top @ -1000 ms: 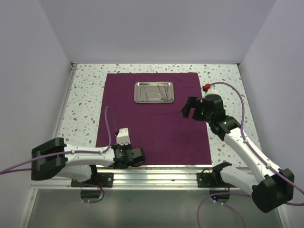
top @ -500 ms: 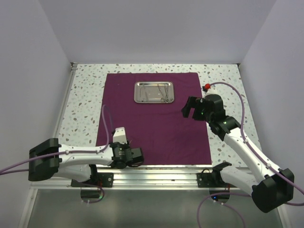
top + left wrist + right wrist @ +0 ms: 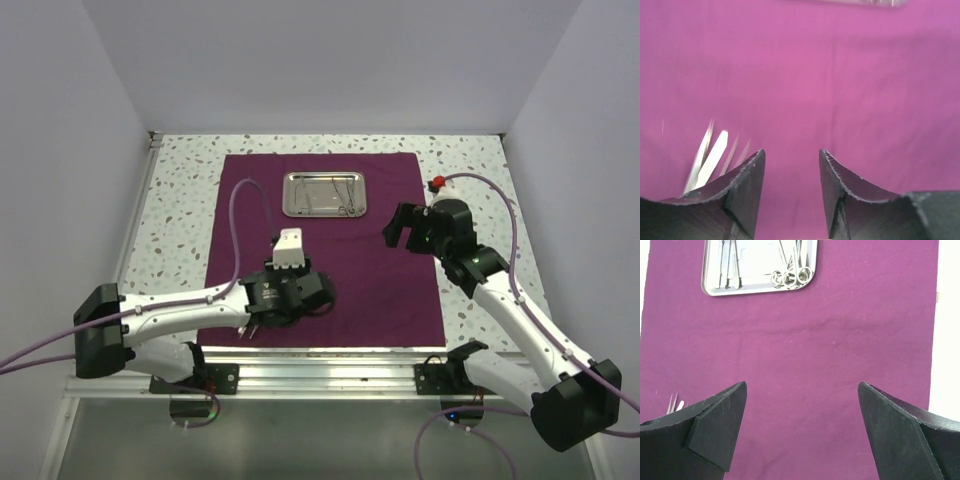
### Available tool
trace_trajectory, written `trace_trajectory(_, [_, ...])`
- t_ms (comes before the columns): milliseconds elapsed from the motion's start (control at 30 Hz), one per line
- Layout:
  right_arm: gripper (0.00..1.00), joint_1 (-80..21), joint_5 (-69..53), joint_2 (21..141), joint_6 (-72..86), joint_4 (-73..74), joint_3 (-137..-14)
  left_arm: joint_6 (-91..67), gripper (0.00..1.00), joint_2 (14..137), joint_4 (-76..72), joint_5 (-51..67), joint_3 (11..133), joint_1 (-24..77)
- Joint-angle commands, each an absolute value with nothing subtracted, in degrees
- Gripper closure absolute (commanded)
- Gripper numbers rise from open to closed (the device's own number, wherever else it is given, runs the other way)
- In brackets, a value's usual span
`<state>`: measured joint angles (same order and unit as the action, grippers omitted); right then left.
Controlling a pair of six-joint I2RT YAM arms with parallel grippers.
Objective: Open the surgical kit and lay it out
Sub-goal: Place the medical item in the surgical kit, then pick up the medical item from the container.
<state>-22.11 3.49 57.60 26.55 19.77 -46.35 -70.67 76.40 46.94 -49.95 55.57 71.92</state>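
Note:
The maroon cloth [image 3: 320, 250] lies spread flat on the table. The steel tray [image 3: 323, 194] sits on its far middle and holds slim forceps and ring-handled scissors [image 3: 790, 276]. Steel tweezers [image 3: 707, 157] lie on the cloth just left of my left fingers, blurred; they also show at the lower left of the right wrist view [image 3: 673, 403]. My left gripper [image 3: 322, 291] is open and empty, raised over the near middle of the cloth [image 3: 790, 152]. My right gripper [image 3: 393, 228] is wide open and empty above the cloth's right part [image 3: 802, 384], the tray [image 3: 757, 265] ahead of it.
The speckled tabletop [image 3: 175, 210] surrounds the cloth, with white walls on three sides. A metal rail [image 3: 320, 372] runs along the near edge. The cloth's right edge [image 3: 935, 340] meets bare table. A red-tipped cable connector [image 3: 436, 183] is attached to my right arm's wrist.
My left arm has swung right and away from the near edge, from the cloth's front left to its near middle. The right arm, tray and cloth have not moved.

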Motion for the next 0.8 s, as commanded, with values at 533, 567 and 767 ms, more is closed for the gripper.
trace_trajectory(533, [0.03, -22.3, 3.3, 58.1, 26.8, 18.4, -46.2, -20.3, 0.66, 116.3, 5.2, -21.8, 88.7, 31.0])
trace_trajectory(567, [0.03, -22.4, 3.2, 58.2, 26.8, 18.4, -46.2, -20.0, 0.68, 119.6, 6.1, -21.7, 92.0, 29.7])
trace_trajectory(767, [0.03, -22.3, 2.0, 59.9, 27.0, 17.8, -46.2, -17.7, 0.69, 125.5, 6.1, -18.5, 98.9, 25.2])
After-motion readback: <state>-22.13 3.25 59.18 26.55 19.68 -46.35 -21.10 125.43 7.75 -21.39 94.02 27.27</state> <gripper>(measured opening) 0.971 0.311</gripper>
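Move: The left hand is empty. The medical tools at the tray's left end lie about 34 cm ahead of it, practically in line, and 12 cm lower. The tray's middle is 34 cm ahead and 6 cm right, the scissors 33 cm ahead and 13 cm right, and the tools already laid on the cloth 5 cm back and 9 cm left. From the idle right hand, those left-end tools lie roughly 22 cm ahead, 21 cm left and 17 cm below. Heading for the tools at the tray's left end, the left hand sweeps fast and nearly straight forward over the cloth, about 35 cm. It first rises some 3 cm, then sinks to about 6 cm below its starting height, slowing as it comes over the tray. Its half-open fingers narrow to roughly a third open, and it touches nothing yet; the wrist tips up slightly and levels back. ##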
